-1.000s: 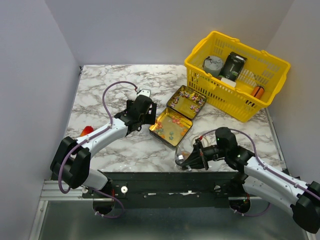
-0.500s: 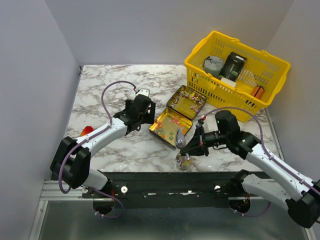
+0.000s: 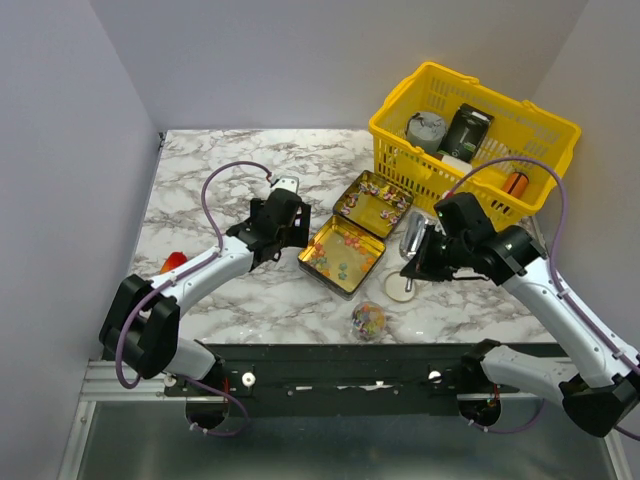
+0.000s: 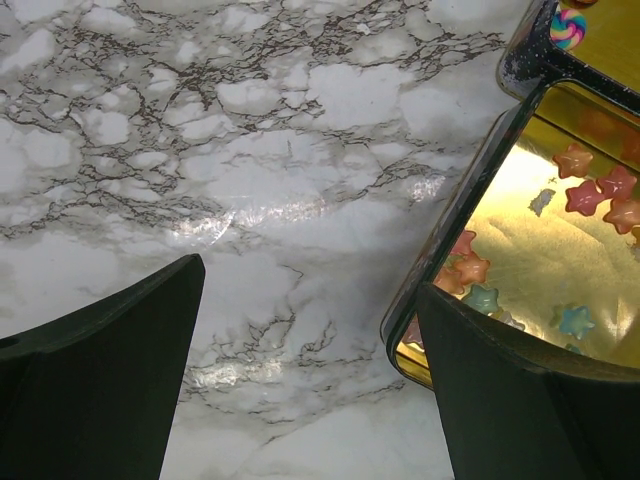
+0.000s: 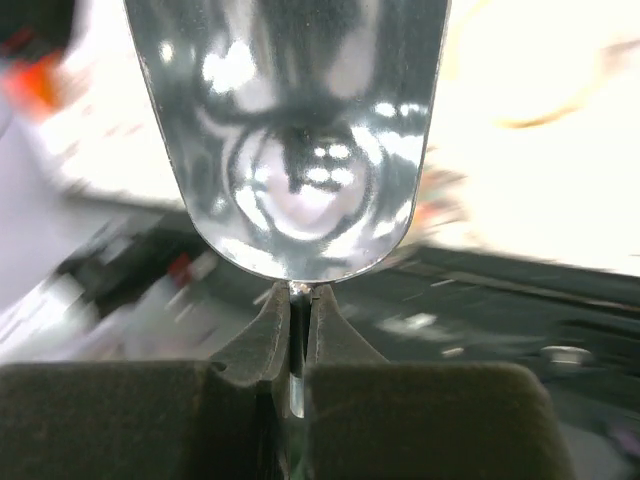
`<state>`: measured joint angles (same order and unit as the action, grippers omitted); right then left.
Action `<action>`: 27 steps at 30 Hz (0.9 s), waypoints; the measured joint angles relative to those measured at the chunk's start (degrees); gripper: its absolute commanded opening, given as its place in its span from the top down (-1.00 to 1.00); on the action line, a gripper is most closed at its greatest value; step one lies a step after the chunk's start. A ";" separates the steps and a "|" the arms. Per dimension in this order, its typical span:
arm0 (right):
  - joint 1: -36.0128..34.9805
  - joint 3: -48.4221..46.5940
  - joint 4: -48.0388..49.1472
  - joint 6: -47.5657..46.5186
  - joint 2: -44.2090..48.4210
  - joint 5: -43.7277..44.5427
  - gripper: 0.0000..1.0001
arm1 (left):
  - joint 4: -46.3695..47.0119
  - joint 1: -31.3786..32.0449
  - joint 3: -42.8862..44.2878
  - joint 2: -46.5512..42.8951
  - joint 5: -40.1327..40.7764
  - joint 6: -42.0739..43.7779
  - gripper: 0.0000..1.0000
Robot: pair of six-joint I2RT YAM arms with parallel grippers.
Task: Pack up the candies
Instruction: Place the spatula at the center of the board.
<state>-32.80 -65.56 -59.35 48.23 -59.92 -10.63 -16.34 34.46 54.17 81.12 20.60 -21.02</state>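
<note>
An open gold tin (image 3: 322,262) lies mid-table; its two hinged halves hold candies (image 3: 343,256), some star-shaped in the left wrist view (image 4: 590,195). A small clear container of mixed candies (image 3: 367,320) stands near the front edge. My left gripper (image 3: 290,218) is open and low over the marble just left of the tin, its right finger (image 4: 520,390) at the tin's rim (image 4: 470,240). My right gripper (image 3: 428,252) is raised right of the tin, shut on the thin handle of a shiny metal scoop (image 3: 411,236). The scoop bowl (image 5: 290,130) fills the right wrist view above that gripper (image 5: 297,310).
A yellow basket (image 3: 480,222) at the back right holds a grey round tin (image 3: 425,128), a black box (image 3: 465,130) and an orange cylinder (image 3: 515,184). A white disc (image 3: 398,287) lies under the right gripper. An orange-red lump (image 3: 173,262) sits by the left arm.
My right arm has moved the scoop from the clear candy container at the front edge back toward the basket. The left arm has not moved.
</note>
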 measured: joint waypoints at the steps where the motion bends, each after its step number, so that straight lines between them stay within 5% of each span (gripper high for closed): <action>1: 0.35 -0.07 -1.40 -0.61 -0.22 4.24 0.99 | 0.00 0.00 0.00 -0.13 0.00 0.00 -0.97; 6: 2.47 0.24 -5.53 -2.36 -1.88 22.01 0.99 | 0.00 0.00 -0.04 -0.48 0.00 0.00 -0.97; 11: 6.25 4.57 -5.05 -3.04 -2.60 30.67 0.99 | 0.20 0.00 -0.48 -0.76 -0.02 -0.04 -0.97; 27: 21.62 18.58 6.64 -2.86 -15.52 28.76 0.97 | 1.44 0.00 -2.16 -2.47 -0.09 -0.22 -0.97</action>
<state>-11.18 -46.98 -52.71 45.36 -75.44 18.13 -14.90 34.46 52.01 78.65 20.51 -21.23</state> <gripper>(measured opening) 0.090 0.987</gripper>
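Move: The right hand holds the spatula in the air; the bare patch of board it is bound for lies about 17 cm to its right, 4 cm ahead and 20 cm below. The round lid sits about 4 cm ahead and 6 cm right, the candy bowl about 2 cm back with no sideways offset, both some 19 cm below. From the left hand the patch is about 33 cm right, 12 cm back and 11 cm below. The right hand carries the spatula about 17 cm right and 16 down towards the bare board, turning clockwise. ##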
